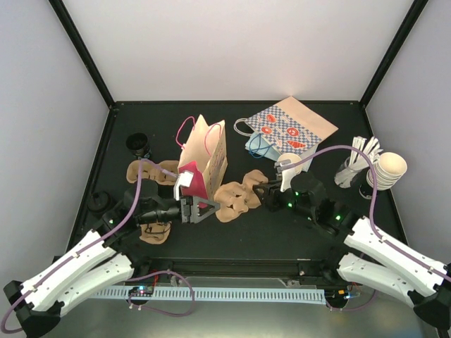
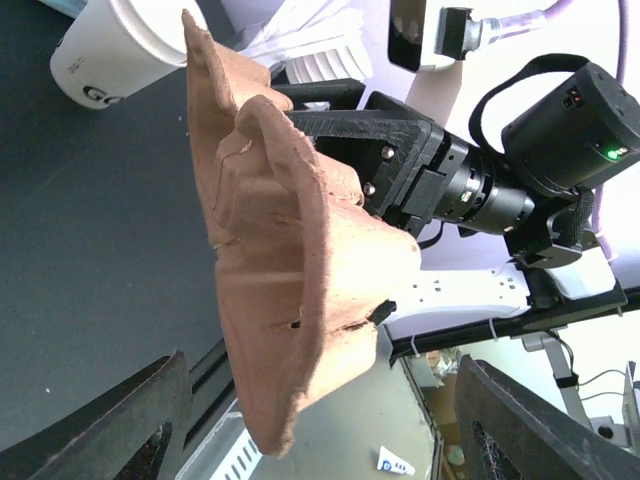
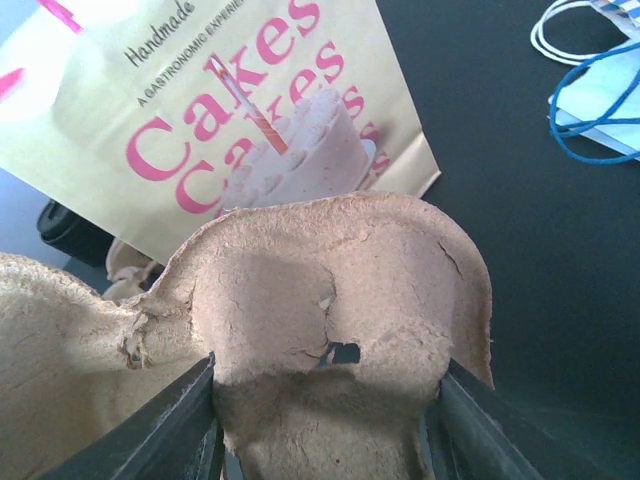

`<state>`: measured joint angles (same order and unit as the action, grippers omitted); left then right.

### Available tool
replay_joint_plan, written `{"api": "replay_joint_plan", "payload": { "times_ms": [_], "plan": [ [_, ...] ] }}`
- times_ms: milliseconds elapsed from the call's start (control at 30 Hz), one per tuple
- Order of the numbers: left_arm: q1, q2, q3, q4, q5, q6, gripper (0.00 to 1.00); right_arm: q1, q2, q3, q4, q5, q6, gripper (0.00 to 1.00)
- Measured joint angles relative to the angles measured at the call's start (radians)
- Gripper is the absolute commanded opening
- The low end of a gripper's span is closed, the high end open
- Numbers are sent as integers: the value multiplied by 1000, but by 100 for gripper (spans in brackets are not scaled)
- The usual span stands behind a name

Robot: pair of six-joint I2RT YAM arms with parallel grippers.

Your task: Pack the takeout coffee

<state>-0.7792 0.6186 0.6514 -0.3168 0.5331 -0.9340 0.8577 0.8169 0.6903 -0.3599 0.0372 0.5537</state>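
The takeout coffee (image 1: 289, 167), a small white paper cup with dark print, stands just behind my right wrist; it also shows in the left wrist view as the cup (image 2: 110, 45) at the top left. The cream "Cakes" bag (image 1: 205, 163) with pink handles stands upright at centre left. A brown pulp cup carrier (image 1: 236, 197) lies between my two grippers. My right gripper (image 1: 262, 195) is shut on the carrier's right pocket (image 3: 330, 300), fingers pressed on both sides. My left gripper (image 1: 199, 210) stands open beside the bag's base, and the carrier's edge (image 2: 300, 300) hangs between its fingers without touching them.
A patterned paper bag (image 1: 294, 127) lies flat at the back, with blue-corded items (image 1: 259, 144) beside it. A stack of cream cups (image 1: 390, 169) and white cutlery (image 1: 356, 165) stand at the right. A small black cup (image 1: 137, 144) and more pulp carriers (image 1: 150, 171) sit at the left.
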Motion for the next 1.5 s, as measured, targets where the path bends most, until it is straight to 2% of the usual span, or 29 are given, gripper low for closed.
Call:
{"api": "replay_joint_plan", "payload": {
  "times_ms": [233, 533, 633, 767, 867, 967, 1133, 1333, 1500],
  "plan": [
    [13, -3, -36, 85, 47, -35, 47, -1, 1, 13, 14, -40, 33, 54],
    [14, 4, -40, 135, 85, -65, 3, -1, 16, 13, 24, -58, 55, 55],
    [14, 5, -41, 137, 85, -67, 2, -1, 20, 13, 24, -63, 58, 59],
    [14, 12, -41, 135, 85, -67, 2, -1, 24, 13, 23, -63, 61, 82],
    [14, 13, -41, 128, 85, -65, 1, -1, 35, 13, 19, -63, 56, 91],
    [14, 19, -29, 86, 70, -43, 2, -1, 42, 13, 9, -57, 52, 95],
    [15, 62, 62, -73, 14, 52, 2, -1, 40, 14, -37, -27, 31, 96],
    [16, 160, 223, -226, -16, 229, 2, -1, 18, 14, -94, 24, 15, 96],
    [-31, 293, 360, -351, -88, 390, 2, -1, -3, 14, -158, 126, 37, 95]
  ]
}}
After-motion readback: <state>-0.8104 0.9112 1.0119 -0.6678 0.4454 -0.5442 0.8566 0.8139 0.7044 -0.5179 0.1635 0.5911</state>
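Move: The cup carrier is in the air between the hands, still gripped by the right. Its middle lies about 9 cm right of the left hand, 5 cm ahead and slightly lower, and some 7 cm left of the right hand and 3 cm back. From the left hand, the paper bag stands roughly 18 cm ahead and 3 cm left; from the right hand, the paper cup is about 13 cm ahead, 10 cm right and 12 cm lower. The left hand, staying almost in place, closes its partly open fingers until they pinch the carrier's near left rim, while the right hand holds the other end steady. Once that pinch is made, the right fingers open wide and let go, and the right hand backs off about 4 cm to the right and 3 cm down as the left, still pinching, carries the carrier some 2 cm forward, its fingertips tipping down roughly 20 degrees. ##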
